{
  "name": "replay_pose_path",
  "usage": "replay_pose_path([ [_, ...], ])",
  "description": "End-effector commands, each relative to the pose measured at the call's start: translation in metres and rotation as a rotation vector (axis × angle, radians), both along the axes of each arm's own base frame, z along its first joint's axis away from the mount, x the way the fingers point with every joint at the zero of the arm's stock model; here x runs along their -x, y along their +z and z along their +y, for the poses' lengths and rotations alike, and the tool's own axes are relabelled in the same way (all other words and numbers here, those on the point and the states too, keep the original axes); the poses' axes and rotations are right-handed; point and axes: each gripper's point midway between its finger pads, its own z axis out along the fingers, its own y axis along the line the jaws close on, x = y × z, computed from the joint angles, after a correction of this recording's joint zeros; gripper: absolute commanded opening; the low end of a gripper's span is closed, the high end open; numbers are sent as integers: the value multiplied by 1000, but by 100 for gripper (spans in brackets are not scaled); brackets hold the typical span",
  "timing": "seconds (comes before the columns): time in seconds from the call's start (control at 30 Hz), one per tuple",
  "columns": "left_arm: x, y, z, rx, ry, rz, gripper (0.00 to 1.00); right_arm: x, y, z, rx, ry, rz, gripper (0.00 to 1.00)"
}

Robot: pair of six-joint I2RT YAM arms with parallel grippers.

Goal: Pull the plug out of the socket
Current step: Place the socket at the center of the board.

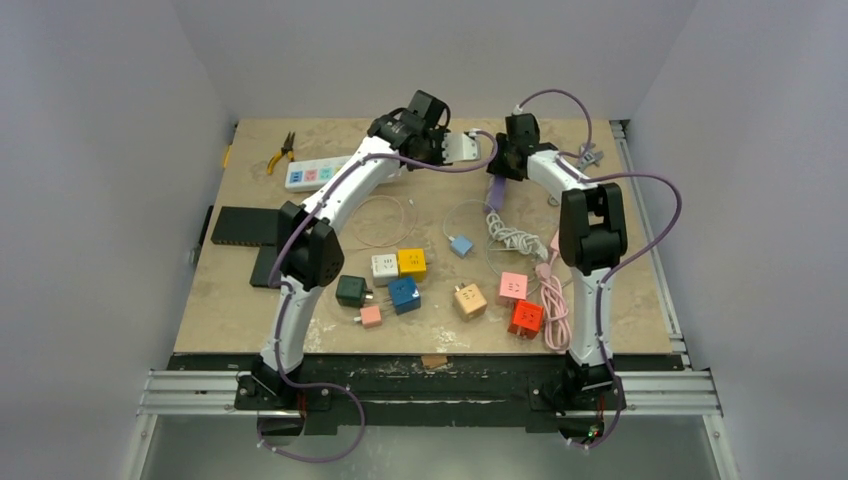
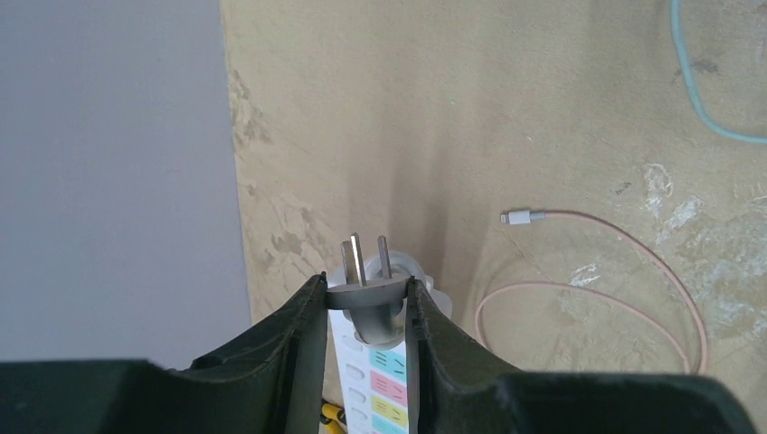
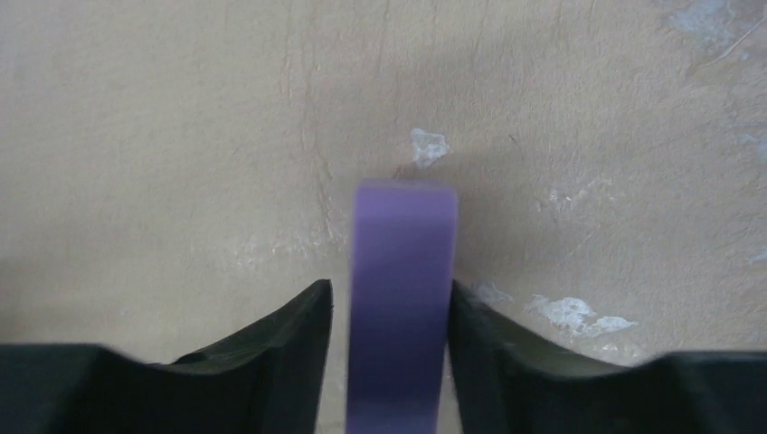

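My left gripper (image 2: 366,289) is shut on a grey plug (image 2: 364,294) whose bare metal prongs point away from me, free of any socket. In the top view that gripper (image 1: 452,146) hovers over the far middle of the table. The purple socket block (image 3: 402,307) is between my right gripper's (image 3: 391,298) fingers; the right finger touches it and a thin gap shows on the left. In the top view the block (image 1: 495,192) stretches from the right gripper (image 1: 503,170) towards the front, with a coiled white cable (image 1: 510,238) trailing from it.
A white power strip (image 1: 320,172) with coloured outlets lies at the far left beside pliers (image 1: 283,152). A black box (image 1: 240,228) sits at the left edge. Several coloured cube adapters (image 1: 410,263) and a pink cable (image 1: 555,300) lie near the front.
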Motion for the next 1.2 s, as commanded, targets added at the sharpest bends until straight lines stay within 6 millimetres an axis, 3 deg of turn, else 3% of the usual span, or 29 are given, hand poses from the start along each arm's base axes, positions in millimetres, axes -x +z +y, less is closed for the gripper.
replay_pose_path([
  [0.0,-13,13,7,-42,22,-73,23,-14,8,-7,39,-31,-22,53],
  [0.1,-14,11,8,-52,17,-79,31,-14,11,-5,33,-24,-19,69],
  [0.2,-16,10,6,-72,12,-96,44,-13,29,0,1,-10,-46,95],
  [0.3,-17,9,5,-88,12,-105,62,-3,63,1,-26,-1,-115,98],
  [0.5,-14,17,-6,-88,-11,-132,71,33,124,6,-117,34,-245,99],
  [0.6,-3,38,-9,-51,-7,-143,71,51,146,10,-148,71,-285,99],
  [0.7,19,71,-4,35,29,-120,76,71,159,17,-180,132,-296,99],
  [0.8,48,103,11,150,100,-67,92,94,177,30,-253,213,-340,99],
  [0.83,59,109,16,183,125,-34,97,106,172,35,-294,224,-342,99],
  [0.93,104,118,35,232,186,85,100,136,185,66,-303,298,-400,99],
  [1.1,165,116,64,325,293,246,100,173,185,107,-134,432,-367,99],
  [1.17,185,117,76,369,347,299,100,188,190,122,-237,477,-366,99],
])
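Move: The left gripper holds the white plug up in the air; the bare table it goes down to is straight below, about 12 cm down. The white power strip's middle lies some 20 cm to its left and 4 cm farther out, the pale pink cable 11 cm left and 8 cm back. The right fingers hold the purple socket near its far end, its middle about 4 cm back; its white cord bundle lies 17 cm back and 3 cm right, the light-blue plug 20 cm back and 8 cm left. Ease the right gripper down 1.5 cm with the purple socket, open wide and let go, then lift up and back off it before swinging left, ending some 17 cm back and 16 cm up. Dip the left gripper slightly, open in stages to release the white plug, then pull back and up about 13 cm each, drifting left. ##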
